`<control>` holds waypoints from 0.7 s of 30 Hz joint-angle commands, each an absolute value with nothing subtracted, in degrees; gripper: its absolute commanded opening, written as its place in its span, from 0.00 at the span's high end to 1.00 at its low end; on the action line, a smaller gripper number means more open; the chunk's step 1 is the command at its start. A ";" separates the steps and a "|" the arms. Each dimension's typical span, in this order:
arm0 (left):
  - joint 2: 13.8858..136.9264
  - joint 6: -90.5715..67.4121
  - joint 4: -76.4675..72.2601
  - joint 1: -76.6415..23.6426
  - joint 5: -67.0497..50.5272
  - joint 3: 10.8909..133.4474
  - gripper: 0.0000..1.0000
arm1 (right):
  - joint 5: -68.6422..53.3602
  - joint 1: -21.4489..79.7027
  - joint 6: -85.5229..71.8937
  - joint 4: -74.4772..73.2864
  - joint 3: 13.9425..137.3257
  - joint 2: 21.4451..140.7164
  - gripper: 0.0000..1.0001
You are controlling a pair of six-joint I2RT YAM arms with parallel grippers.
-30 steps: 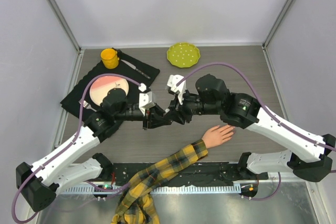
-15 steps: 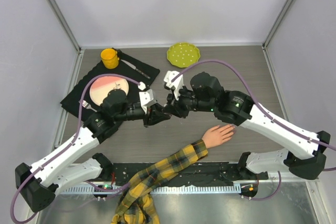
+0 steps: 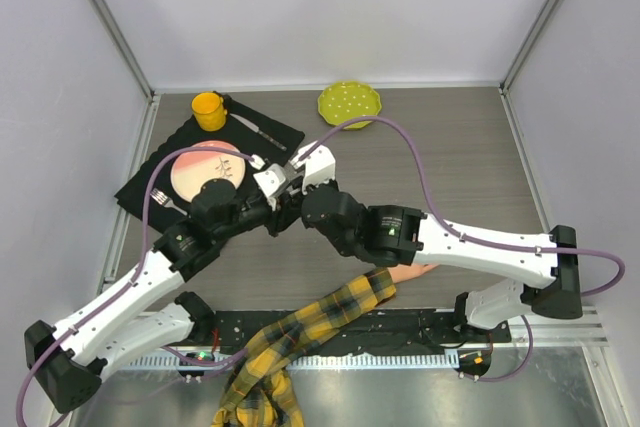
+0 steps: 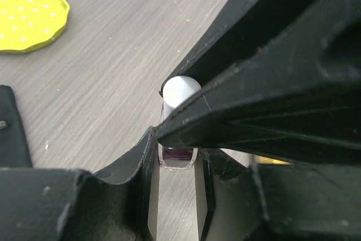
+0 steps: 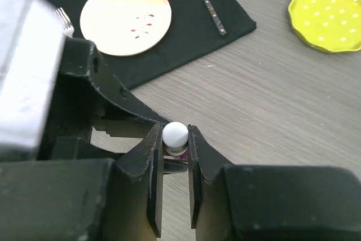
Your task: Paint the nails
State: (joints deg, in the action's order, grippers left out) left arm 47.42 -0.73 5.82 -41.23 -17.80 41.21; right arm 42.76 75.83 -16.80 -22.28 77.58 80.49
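My left gripper is shut on a small clear polish bottle with dark purple polish, held above the table. My right gripper comes at it from above and is opening around the bottle's round white cap. The left wrist view shows the cap jutting past the right gripper's black fingers. The bottle's body shows just under the cap. The mannequin hand lies near the front, mostly covered by my right arm, and its nails are hidden. Its yellow-and-black plaid sleeve runs to the front edge.
A black mat at the back left holds a pink plate, a knife, a fork and a yellow cup. A yellow dotted plate sits at the back centre. Grey walls close in three sides.
Both grippers moved left and toward the back with the bottle. My right arm swung left and lower, and it now covers most of the mannequin hand.
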 commanded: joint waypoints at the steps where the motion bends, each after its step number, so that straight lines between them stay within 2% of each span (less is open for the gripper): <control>1: 45.88 2.46 -4.49 -40.87 -14.93 42.80 1.00 | 37.19 72.88 -22.94 -23.73 77.88 78.41 0.77; 4: 45.97 2.46 -4.04 -40.87 -17.92 42.98 1.00 | 33.06 71.11 -22.06 -23.82 76.29 75.51 0.64; 12: 49.66 2.20 -0.18 -40.78 -29.60 46.14 1.00 | 19.36 68.38 -11.71 -31.46 78.40 69.44 0.40; 14: 50.18 2.72 1.13 -40.78 -32.51 46.84 1.00 | 15.40 66.63 -9.77 -32.77 78.31 67.16 0.38; 19: 50.62 2.29 2.02 -40.78 -39.18 47.20 1.00 | -3.65 62.76 -4.05 -34.28 78.05 63.73 0.35; 21: 51.15 2.11 2.20 -40.78 -41.21 47.46 1.00 | -5.09 61.71 -3.34 -34.28 78.05 63.02 0.33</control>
State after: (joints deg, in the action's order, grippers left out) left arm 50.68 1.98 3.25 -41.12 -34.00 44.73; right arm 7.14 63.51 -8.49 -33.23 76.51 65.25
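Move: The bottle's white cap sits right between the right fingertips; from the left hand, which still grips the bottle, the cap stands about 3 cm above. The mannequin hand lies on the table some 24 cm to the right of the right hand, 9 cm nearer the base. The pink plate is about 21 cm to its left and 11 cm farther out. Both lie roughly 27 cm below it. The right hand releases the cap and goes 5 cm right, back and up; the left carries the bottle likewise. ##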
